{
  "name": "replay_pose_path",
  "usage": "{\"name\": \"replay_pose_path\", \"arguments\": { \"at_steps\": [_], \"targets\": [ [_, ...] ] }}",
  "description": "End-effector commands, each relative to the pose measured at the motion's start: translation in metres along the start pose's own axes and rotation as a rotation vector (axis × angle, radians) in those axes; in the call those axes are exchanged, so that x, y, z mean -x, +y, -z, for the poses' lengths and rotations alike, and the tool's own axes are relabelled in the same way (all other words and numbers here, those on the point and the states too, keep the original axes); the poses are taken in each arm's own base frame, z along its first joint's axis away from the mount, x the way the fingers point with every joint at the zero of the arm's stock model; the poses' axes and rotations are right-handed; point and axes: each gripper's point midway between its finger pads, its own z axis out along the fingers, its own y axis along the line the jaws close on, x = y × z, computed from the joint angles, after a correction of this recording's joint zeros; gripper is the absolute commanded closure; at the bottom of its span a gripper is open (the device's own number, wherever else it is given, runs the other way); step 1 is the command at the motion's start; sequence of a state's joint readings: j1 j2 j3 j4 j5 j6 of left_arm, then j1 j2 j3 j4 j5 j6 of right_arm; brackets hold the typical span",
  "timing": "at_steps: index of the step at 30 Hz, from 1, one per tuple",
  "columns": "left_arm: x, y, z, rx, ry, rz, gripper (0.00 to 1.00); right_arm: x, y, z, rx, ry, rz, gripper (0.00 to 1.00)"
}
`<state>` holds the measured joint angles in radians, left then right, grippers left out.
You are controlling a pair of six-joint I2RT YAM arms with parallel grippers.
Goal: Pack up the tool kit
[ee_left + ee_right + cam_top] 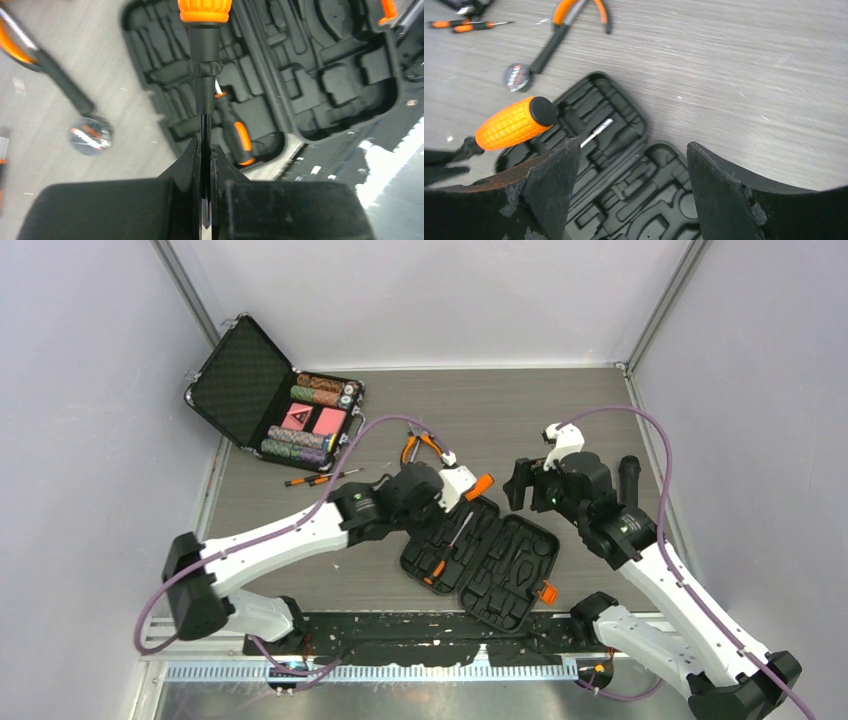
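Note:
The tool kit [500, 565] lies open mid-table, a black case with moulded slots [310, 65] [634, 190]. One small orange-and-black screwdriver [235, 132] sits in a slot of the left half. My left gripper [206, 150] [455, 483] is shut on the metal shaft of a big screwdriver with an orange handle [205, 10] [481, 485] [514, 124], holding it over the case's left half. My right gripper [634, 147] [520, 485] hovers open over the case's far edge with nothing between its fingers.
Orange-handled pliers [420, 448] [569, 17] and a small round tape-like item [517, 77] [90, 135] lie beyond the case. Two thin screwdrivers [315, 480] [464, 24] lie left. An open briefcase of poker chips [275, 405] stands far left. A black cylinder [628, 478] lies right.

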<state>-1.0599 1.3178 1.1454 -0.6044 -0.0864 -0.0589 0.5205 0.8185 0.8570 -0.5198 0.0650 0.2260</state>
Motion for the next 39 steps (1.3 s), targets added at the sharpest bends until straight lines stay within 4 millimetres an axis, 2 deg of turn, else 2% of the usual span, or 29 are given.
{"name": "replay_pose_path", "arguments": {
  "at_steps": [1, 9, 18, 21, 27, 32, 35, 39],
  "targets": [
    [0.006, -0.039, -0.006, -0.123, 0.123, 0.312, 1.00, -0.006, -0.046, 0.004, -0.252, -0.052, -0.088, 0.17],
    [-0.008, -0.058, -0.051, -0.143, 0.318, 0.408, 1.00, -0.025, -0.049, -0.004, -0.248, -0.045, -0.128, 0.17],
    [-0.027, -0.062, -0.086, -0.125, 0.409, 0.442, 1.00, -0.070, -0.028, -0.036, -0.117, 0.111, -0.164, 0.18],
    [-0.031, -0.062, -0.092, -0.120, 0.422, 0.457, 0.99, -0.085, -0.022, -0.045, -0.087, 0.161, -0.186, 0.18],
    [-0.034, -0.064, -0.103, -0.131, 0.425, 0.488, 0.90, -0.096, -0.012, -0.054, -0.026, 0.198, -0.222, 0.18],
    [-0.040, -0.066, -0.104, -0.141, 0.434, 0.506, 0.83, -0.100, -0.009, -0.058, -0.008, 0.215, -0.228, 0.18],
    [-0.041, -0.067, -0.103, -0.143, 0.425, 0.515, 0.72, -0.100, -0.008, -0.059, -0.003, 0.214, -0.227, 0.18],
    [-0.039, -0.067, -0.104, -0.143, 0.411, 0.517, 0.64, -0.097, -0.004, -0.061, 0.019, 0.217, -0.224, 0.19]
  ]
}}
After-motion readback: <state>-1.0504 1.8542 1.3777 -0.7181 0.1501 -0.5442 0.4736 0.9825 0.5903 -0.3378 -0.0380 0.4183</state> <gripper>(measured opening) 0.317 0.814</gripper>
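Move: The left hand already grips the orange-handled screwdriver by its shaft. The slot for it, beside the hinge in the open case's left tray, lies level with this hand, about 8 cm to the right and 13 below. The black-handled screwdriver already in the tray is 4 cm right and 2 back; the case's other half is centred some 15 cm right and 5 back. From the right hand the slot lies 10 cm left, 6 back and 17 below. The left hand lays the screwdriver into the tray beside the hinge and lets go of its shaft, having gone down about 11 cm, right and slightly back, its fingers tipping some 35 degrees towards straight down before opening partway. The right hand, still wide open and empty, sinks about 12 cm towards the case, swinging first right and then back left while tipping downward. ##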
